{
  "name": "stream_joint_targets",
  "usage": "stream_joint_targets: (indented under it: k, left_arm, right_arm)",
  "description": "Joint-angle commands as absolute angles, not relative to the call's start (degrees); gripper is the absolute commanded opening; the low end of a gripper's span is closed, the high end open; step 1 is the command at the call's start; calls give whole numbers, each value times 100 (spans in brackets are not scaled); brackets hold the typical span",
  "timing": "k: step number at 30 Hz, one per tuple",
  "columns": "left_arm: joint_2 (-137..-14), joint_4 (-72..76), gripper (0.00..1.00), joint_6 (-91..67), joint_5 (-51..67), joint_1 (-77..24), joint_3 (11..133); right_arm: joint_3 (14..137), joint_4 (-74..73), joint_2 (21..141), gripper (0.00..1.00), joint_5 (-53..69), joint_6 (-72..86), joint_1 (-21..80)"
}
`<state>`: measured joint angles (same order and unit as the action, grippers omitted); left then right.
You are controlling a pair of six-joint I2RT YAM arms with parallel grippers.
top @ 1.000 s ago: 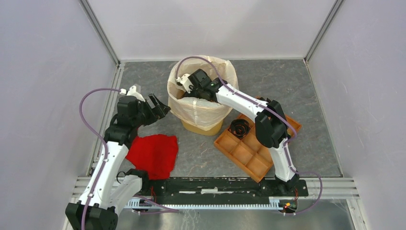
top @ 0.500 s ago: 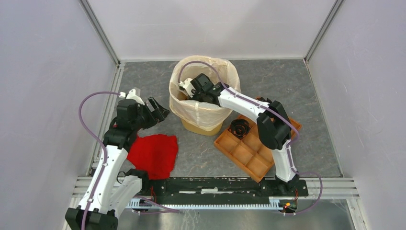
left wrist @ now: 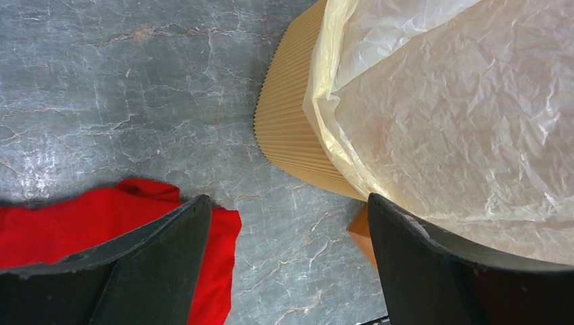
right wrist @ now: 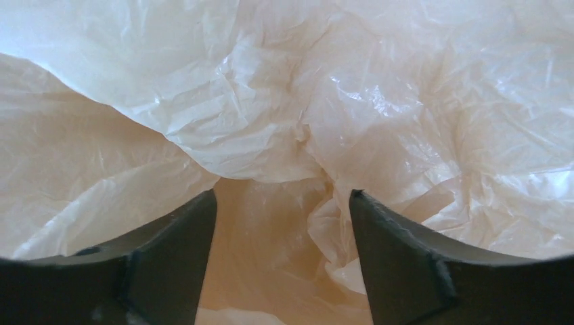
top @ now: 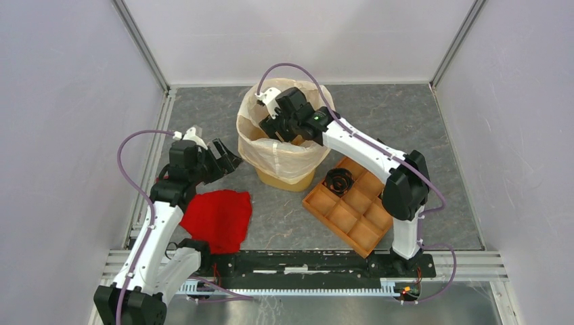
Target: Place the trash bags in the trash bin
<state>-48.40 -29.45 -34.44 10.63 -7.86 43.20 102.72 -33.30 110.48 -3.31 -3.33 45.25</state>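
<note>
The trash bin [top: 287, 179] stands mid-table, orange-yellow with ribbed sides [left wrist: 291, 128]. The cream-white trash bag [top: 283, 153] lines it, folded out over the rim and hanging down the outside [left wrist: 440, 115]. My right gripper [top: 269, 126] is inside the bin's mouth, pointing down into it. Its jaws are open [right wrist: 281, 203], with crumpled bag film [right wrist: 271, 88] just ahead of them and nothing between them. My left gripper [top: 227, 156] is open beside the bin's left side, above bare table [left wrist: 288, 223], touching nothing.
A red cloth [top: 216, 217] lies on the table near the left arm, under the left finger [left wrist: 68, 220]. A flat orange-brown compartment tray [top: 352, 217] with a black coil [top: 338, 180] in it sits right of the bin. Walls enclose the table.
The right gripper has risen inside the bin and shifted slightly back. The bag's rim edge looks fuller at the back. The left arm has barely moved.
</note>
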Motion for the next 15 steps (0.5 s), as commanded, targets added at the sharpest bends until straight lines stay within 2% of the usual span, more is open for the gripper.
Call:
stream_joint_targets:
  k: [1, 8, 15]
  left_arm:
    - [-4868, -2651, 91, -3503, 1228, -791, 4247]
    - [-4898, -2293, 91, -3763, 1840, -800, 3768]
    - [-4734, -1495, 91, -4140, 2853, -1083, 3269]
  right_arm:
    - [10756, -3384, 10939, 84, -528, -249, 4535]
    - [11135, -3419, 10143, 97, -470, -113, 4535]
    - [10878, -3157, 8760, 98, -684, -155, 4535]
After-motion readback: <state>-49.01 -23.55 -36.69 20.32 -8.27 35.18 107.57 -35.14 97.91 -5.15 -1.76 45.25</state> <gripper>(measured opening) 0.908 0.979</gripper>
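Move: Inside the mouth of the trash bag, already spread over the trash bin, the right hand has the bag's middle some 5 cm below, 1 cm ahead and 2 cm to its right. A black coil lies about 12 cm back and 18 cm right, the wooden tray's middle about 17 cm back and 26 cm right, both some 18 cm down. From the left hand the bag's middle is about 7 cm ahead, 15 cm right and 5 cm lower, while the red cloth lies roughly 16 cm back, 6 cm left and 18 cm down. Rising out of the bag at gathering speed, the right hand climbs about 14 cm, easing slightly back and right only late on while its fingertips tip up some 15 degrees and its part-open fingers spread fully. The open left hand sinks 3 to 4 cm and slides right and a little back towards the bin's near left side, turning slightly clockwise. ##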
